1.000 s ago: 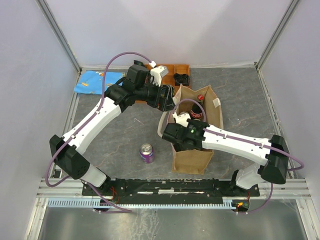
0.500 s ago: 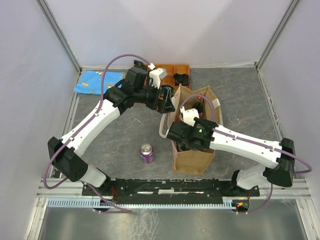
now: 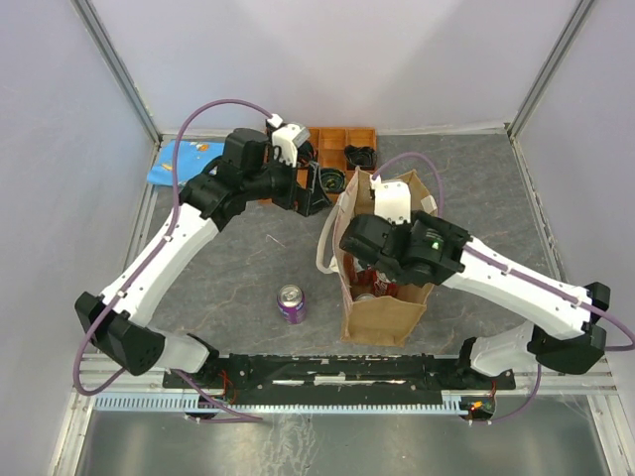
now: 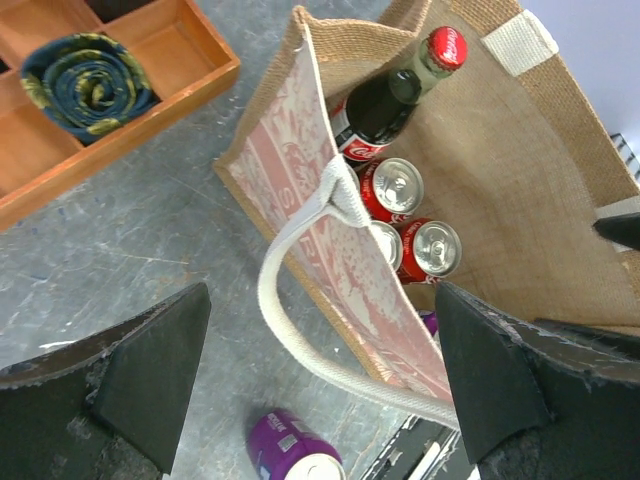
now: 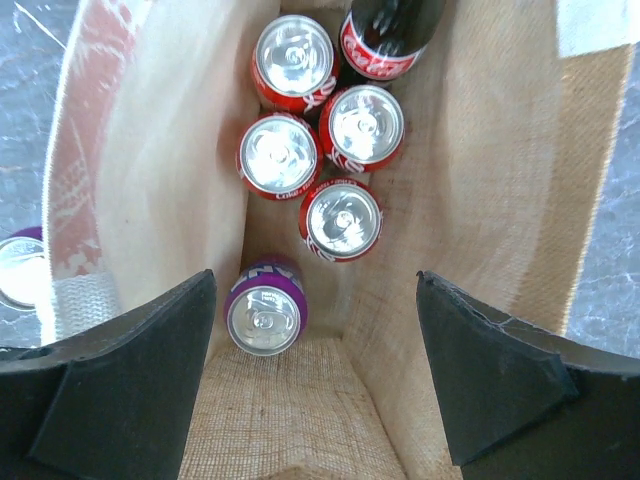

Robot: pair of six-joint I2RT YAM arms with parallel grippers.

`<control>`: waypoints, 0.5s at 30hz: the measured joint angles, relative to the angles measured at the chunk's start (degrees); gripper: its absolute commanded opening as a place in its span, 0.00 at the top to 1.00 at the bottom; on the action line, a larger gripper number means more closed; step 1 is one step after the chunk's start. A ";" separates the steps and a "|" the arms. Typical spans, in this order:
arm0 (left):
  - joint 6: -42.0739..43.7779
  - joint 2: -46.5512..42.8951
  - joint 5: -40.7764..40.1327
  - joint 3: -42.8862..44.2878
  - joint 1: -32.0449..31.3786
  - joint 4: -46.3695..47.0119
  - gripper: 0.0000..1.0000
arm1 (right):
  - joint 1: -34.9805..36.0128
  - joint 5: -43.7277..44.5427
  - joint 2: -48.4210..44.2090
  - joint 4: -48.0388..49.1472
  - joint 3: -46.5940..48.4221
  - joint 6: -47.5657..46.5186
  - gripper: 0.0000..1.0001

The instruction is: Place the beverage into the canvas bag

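The tan canvas bag (image 3: 383,319) stands upright at the table's middle, red print on its left side (image 4: 300,200). Inside it (image 5: 480,200) are several red cans (image 5: 280,155), a cola bottle (image 5: 385,40) and a purple can (image 5: 265,308). A second purple can (image 3: 291,303) stands on the table left of the bag, and also shows in the left wrist view (image 4: 292,455). My right gripper (image 3: 375,270) hangs open and empty over the bag's mouth (image 5: 315,330). My left gripper (image 3: 317,188) is open and empty, behind and left of the bag (image 4: 320,335).
An orange compartment tray (image 3: 332,137) sits at the back, holding a rolled dark item (image 4: 90,80). A blue patterned cloth (image 3: 179,164) lies at the back left. The bag's whitish handle loop (image 4: 300,300) hangs out over its left side.
My right gripper has risen out of the bag, empty. My left gripper has drawn back and left, away from the bag's rim. The table's purple can has not moved.
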 measured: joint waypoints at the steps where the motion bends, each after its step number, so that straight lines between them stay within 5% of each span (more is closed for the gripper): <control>1: 0.44 -0.52 -0.31 0.02 0.44 -0.20 0.01 | -0.07 0.48 -0.26 -0.28 0.79 -0.37 0.12; 7: 0.87 -3.06 -0.20 -0.13 4.28 -1.16 0.02 | -0.44 1.73 0.90 -0.74 8.46 -6.64 0.14; 15: 6.08 -3.37 5.66 -1.44 19.69 -8.00 0.01 | -1.16 3.37 10.16 -0.15 26.21 -18.91 0.12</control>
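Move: Behind and below the empty left hand stands the last purple can, about 14 cm back, 6 cm to its left and some 24 cm down; the canvas bag's middle lies roughly 18 cm to that hand's right and 5 cm back. From the empty right hand the same can is about 24 cm left, 3 cm back and 20 cm below. Inside the bag, the loose group of red cans sits some 8 cm ahead of the right hand, the other purple can about 4 cm back and 4 cm left. Swinging away from the bag, the open left hand travels about 11 cm left and a little forward, staying nearly level and turning some 10 degrees counter-clockwise. Meanwhile the right hand, also open and empty, keeps rising over the bag, up about 10 cm and some 4 cm each forward and left, its fingers tipping upward and turning slightly counter-clockwise. ##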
